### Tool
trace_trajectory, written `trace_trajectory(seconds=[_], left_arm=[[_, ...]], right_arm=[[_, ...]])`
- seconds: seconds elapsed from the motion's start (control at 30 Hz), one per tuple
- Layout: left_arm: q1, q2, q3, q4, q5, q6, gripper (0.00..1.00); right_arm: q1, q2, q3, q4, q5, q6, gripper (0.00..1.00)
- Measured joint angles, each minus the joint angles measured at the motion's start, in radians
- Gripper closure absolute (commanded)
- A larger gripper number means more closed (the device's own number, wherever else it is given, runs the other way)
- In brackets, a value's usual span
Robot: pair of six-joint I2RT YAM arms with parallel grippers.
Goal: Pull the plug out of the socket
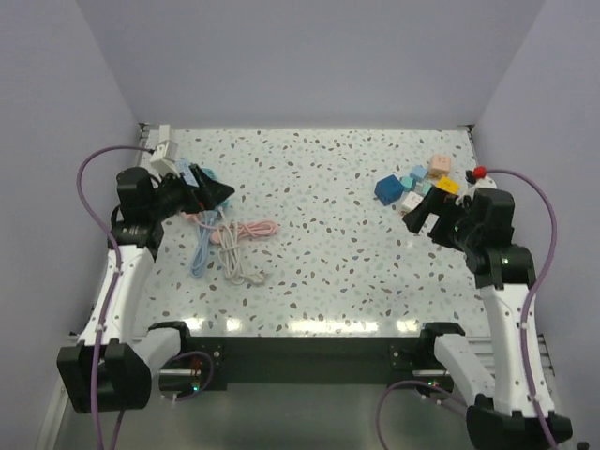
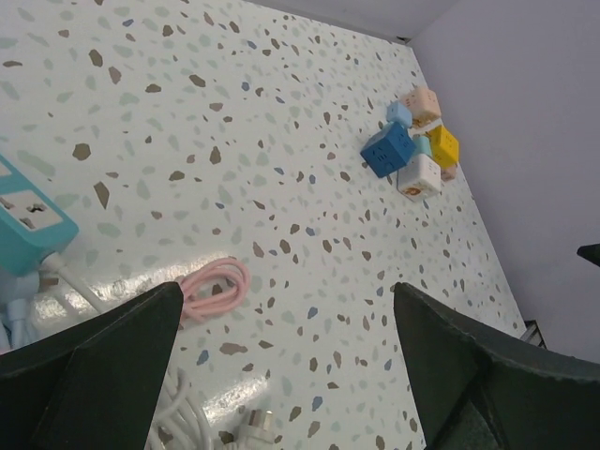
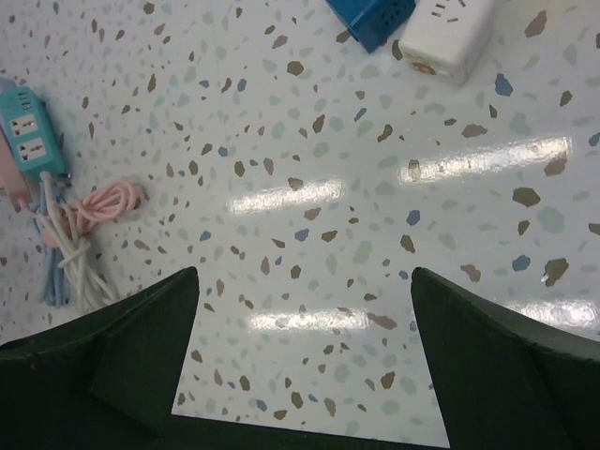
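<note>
A teal power strip [image 2: 28,220] lies at the left of the table, and the sockets I can see on it are empty. It also shows in the right wrist view as the teal strip [image 3: 33,141]. A white plug [image 2: 253,427] lies loose on the table with its prongs bare, apart from the strip, beside its coiled white cable [image 1: 246,267]. My left gripper [image 2: 288,291] hangs open high above the table with nothing between its fingers. My right gripper [image 3: 305,274] is open too, over bare table, near the cube sockets [image 1: 422,183].
A pink cable coil [image 2: 211,286] and a blue cable [image 1: 200,251] lie tangled with the white one. A white adapter [image 1: 165,150] sits in the far left corner. The blue cube [image 3: 370,14] and white cube [image 3: 445,33] belong to the right-hand cluster. Walls close three sides.
</note>
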Motion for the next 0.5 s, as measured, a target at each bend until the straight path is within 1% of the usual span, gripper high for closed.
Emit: trace_trajectory(seconds=[0.13, 0.27, 0.37, 0.5], left_arm=[[-0.026, -0.129, -0.121, 0.028, 0.019, -0.026, 0.0], [-0.042, -0.172, -0.167, 0.015, 0.031, -0.033, 0.0], [-0.045, -0.182, -0.17, 0.009, 0.037, -0.032, 0.0], [-0.052, -0.198, -0.17, -0.001, 0.048, -0.026, 0.0]], right_arm=[[0.01, -0.175, 0.0, -0.082, 0.051, 0.008, 0.01], [0.01, -0.296, 0.021, -0.175, 0.108, 0.023, 0.01], [0.026, -0.336, 0.032, -0.217, 0.126, 0.032, 0.01], [0.069, -0.337, 0.039, -0.267, 0.146, 0.042, 0.02]])
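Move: Behind and above the finished layout, both hands are open and empty. From the left hand the teal socket lies about 15 cm ahead, 6 to the left and 19 below; the pink cable coil is level with it, 6 to the right, the white cable 4 back, 1 right. From the right hand the teal plug is some 25 ahead, 9 right, 17 below; the yellow plug stands 5 to the right of that, the white plug 5 nearer and 4 to the left. Drawing back towards their bases, both hands keep leaving the things they have set down, fingers wide open and touching nothing. The right goes about 9 cm back from the plugs, rising some 3 cm, its fingertips tipping up a little; the left eases 5 cm back and a little right above the cables, away from the teal socket, turning slightly clockwise. Both slow down towards the end. ##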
